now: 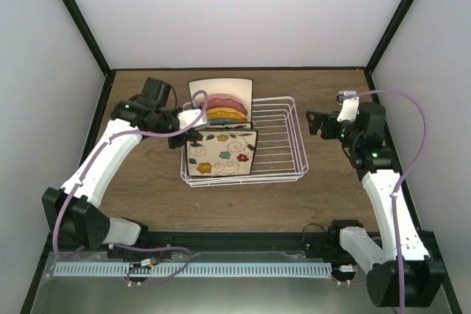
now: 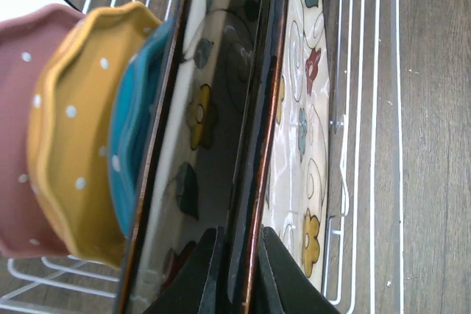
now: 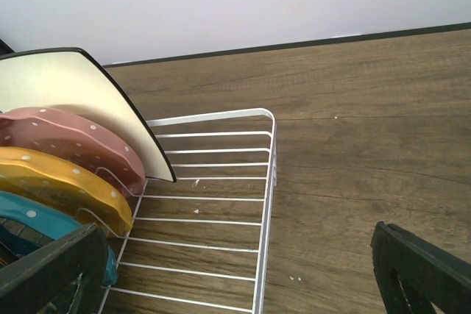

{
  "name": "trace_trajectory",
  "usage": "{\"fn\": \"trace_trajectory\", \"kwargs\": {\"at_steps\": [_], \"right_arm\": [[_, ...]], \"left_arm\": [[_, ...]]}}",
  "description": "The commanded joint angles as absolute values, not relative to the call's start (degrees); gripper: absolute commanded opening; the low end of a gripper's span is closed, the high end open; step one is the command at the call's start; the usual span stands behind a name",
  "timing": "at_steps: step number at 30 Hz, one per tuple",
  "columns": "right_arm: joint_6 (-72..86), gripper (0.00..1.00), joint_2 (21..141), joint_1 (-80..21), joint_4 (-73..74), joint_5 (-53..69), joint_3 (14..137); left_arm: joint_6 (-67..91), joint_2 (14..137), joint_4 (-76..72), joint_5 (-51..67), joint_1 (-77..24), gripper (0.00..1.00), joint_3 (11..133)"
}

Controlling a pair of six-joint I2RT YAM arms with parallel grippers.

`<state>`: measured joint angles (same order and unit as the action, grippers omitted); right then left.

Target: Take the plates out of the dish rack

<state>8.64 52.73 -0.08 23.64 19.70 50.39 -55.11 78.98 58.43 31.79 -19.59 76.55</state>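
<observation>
The white wire dish rack (image 1: pixel 283 141) sits mid-table with the plates standing on edge in its left half. From back to front they are a plain cream square plate (image 1: pixel 221 87), a pink one (image 1: pixel 221 100), an orange one (image 1: pixel 226 113), a blue one (image 1: pixel 229 121) and two floral square plates (image 1: pixel 221 154). My left gripper (image 1: pixel 193 132) is shut on the left rim of the front floral plate (image 2: pixel 298 130), one finger on each face (image 2: pixel 200 273). The second floral plate (image 2: pixel 195 108) stands just behind. My right gripper (image 1: pixel 315 124) is open and empty, just right of the rack.
The right half of the rack (image 3: pixel 265 174) holds nothing. In the right wrist view the cream plate (image 3: pixel 66 93), pink plate (image 3: pixel 73 145), orange plate (image 3: pixel 59 182) and blue plate (image 3: pixel 37 226) show at left. White walls enclose the wooden table (image 1: pixel 331 182).
</observation>
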Motion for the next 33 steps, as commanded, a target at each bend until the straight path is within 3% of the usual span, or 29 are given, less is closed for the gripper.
{"fn": "trace_trajectory", "kwargs": {"at_steps": [1,33], "right_arm": [[9.2,1.0,52.8,0.5,21.5,20.4,50.1],[9.2,1.0,53.0,0.5,20.8,21.4,48.2]], "left_arm": [[-52.2,74.9,53.4,37.4,-19.6,0.04,83.4],[-39.6,75.3,53.6,42.2,-19.6,0.04,92.6]]}}
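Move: The left hand already pinches the front floral plate by its upper left corner; the plate's middle lies about 10 cm to the hand's right, 3 cm back and 7 cm below. The other floral plate stands some 5 cm farther out than the held one, the teal bowl about 7 cm beyond it, both still in the rack. From the idle right hand the held plate is roughly 26 cm left, 9 cm back and 10 cm lower. Keeping its pinch, the left hand lifts the front floral plate straight up about 8 cm, tilting slightly. ##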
